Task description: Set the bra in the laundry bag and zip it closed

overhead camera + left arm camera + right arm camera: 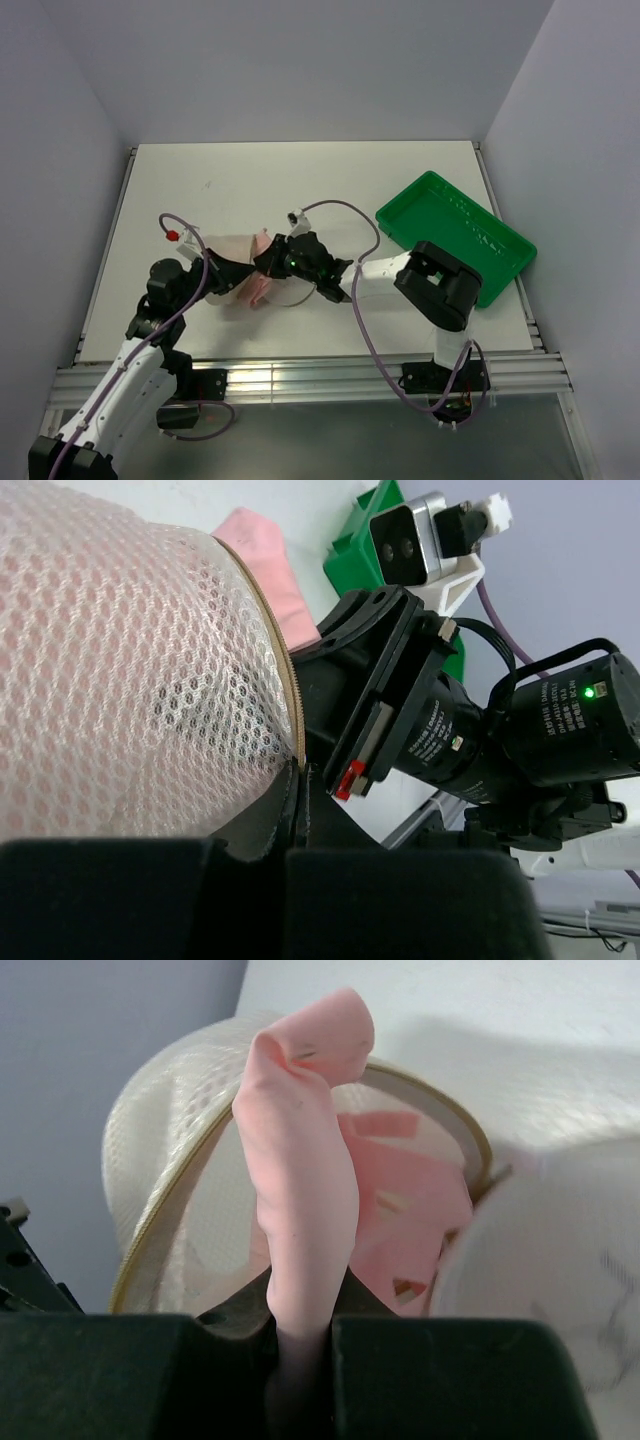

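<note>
The laundry bag (pixel 120 680) is a round white mesh case standing open at mid-table (pixel 232 250), with pink showing through its mesh. My left gripper (pixel 295 790) is shut on its tan zipper rim (pixel 285 690). The pale pink bra (pixel 300 1160) lies partly inside the open bag (pixel 160 1220), and one fold sticks up over the rim. My right gripper (pixel 303 1345) is shut on that fold. In the top view the two grippers, left (pixel 228 272) and right (pixel 268 262), meet at the bag, with the bra (pixel 260 288) between them.
A green rectangular tray (pixel 455 235) lies at the right rear of the white table (pixel 300 180), close behind the right arm's elbow (pixel 440 285). Purple cables loop over both arms. The right wrist's camera (pixel 405 540) sits close to my left fingers.
</note>
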`<state>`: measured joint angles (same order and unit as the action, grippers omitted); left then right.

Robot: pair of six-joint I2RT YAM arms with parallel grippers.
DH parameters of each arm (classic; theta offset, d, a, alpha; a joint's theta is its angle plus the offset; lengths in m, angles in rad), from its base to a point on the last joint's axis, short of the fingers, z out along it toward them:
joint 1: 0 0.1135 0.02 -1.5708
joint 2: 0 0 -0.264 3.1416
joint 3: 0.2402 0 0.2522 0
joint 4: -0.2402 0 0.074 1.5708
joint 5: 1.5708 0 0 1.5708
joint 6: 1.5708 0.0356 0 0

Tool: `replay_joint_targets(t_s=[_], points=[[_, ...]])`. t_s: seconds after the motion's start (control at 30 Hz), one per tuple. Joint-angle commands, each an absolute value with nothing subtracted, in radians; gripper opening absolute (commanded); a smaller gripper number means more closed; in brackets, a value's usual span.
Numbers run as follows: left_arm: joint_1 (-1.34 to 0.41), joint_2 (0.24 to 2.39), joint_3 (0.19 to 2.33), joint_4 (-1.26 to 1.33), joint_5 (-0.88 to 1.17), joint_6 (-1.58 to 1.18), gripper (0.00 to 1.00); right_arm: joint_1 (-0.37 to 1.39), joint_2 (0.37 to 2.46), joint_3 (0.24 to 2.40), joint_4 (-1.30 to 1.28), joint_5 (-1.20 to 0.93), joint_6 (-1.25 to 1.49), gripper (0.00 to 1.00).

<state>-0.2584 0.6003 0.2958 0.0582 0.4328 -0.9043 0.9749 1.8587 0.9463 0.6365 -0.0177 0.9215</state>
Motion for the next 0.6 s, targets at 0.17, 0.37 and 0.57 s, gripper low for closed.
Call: replay_joint_targets(t_s=[0.17,0.37,0.57], points=[[-0.281,0.534,0.241,0.113,0.465,-0.963,0.0,0.986,1.648,0.782,0.802,0.247,1.129,0.0],[-0.374,0.679,0.279,0.29,0.477,-1.003,0.0,1.006,1.445,0.698,0.714,0.336,1.004,0.0],[-0.52,0.744,0.312,0.347,0.388,-0.997,0.0,1.032,1.491,0.689,0.693,0.383,1.006,0.0]])
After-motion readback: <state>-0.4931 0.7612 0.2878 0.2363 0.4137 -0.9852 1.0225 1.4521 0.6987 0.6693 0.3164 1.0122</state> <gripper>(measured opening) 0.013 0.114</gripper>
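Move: The laundry bag's open mouth lies just beyond and below the right hand, about 2 cm ahead, 2 cm left and 5 cm down, with the bra's loose end inside. The bag's open flap is roughly 10 cm to the right hand's right, 1 cm ahead and 9 cm lower. From the left hand, which grips the zip rim, the bra's middle lies about 3 cm ahead, level sideways and 2 cm below. The bra, still pinched in the shut right fingers, is drawn about 7 cm to the right and then mostly up some 9 cm, away from the bag mouth, the hand turning clockwise as it goes. The left hand keeps its pinch on the zip rim, easing back a little, then carrying it right after the bra with a slight clockwise turn. ##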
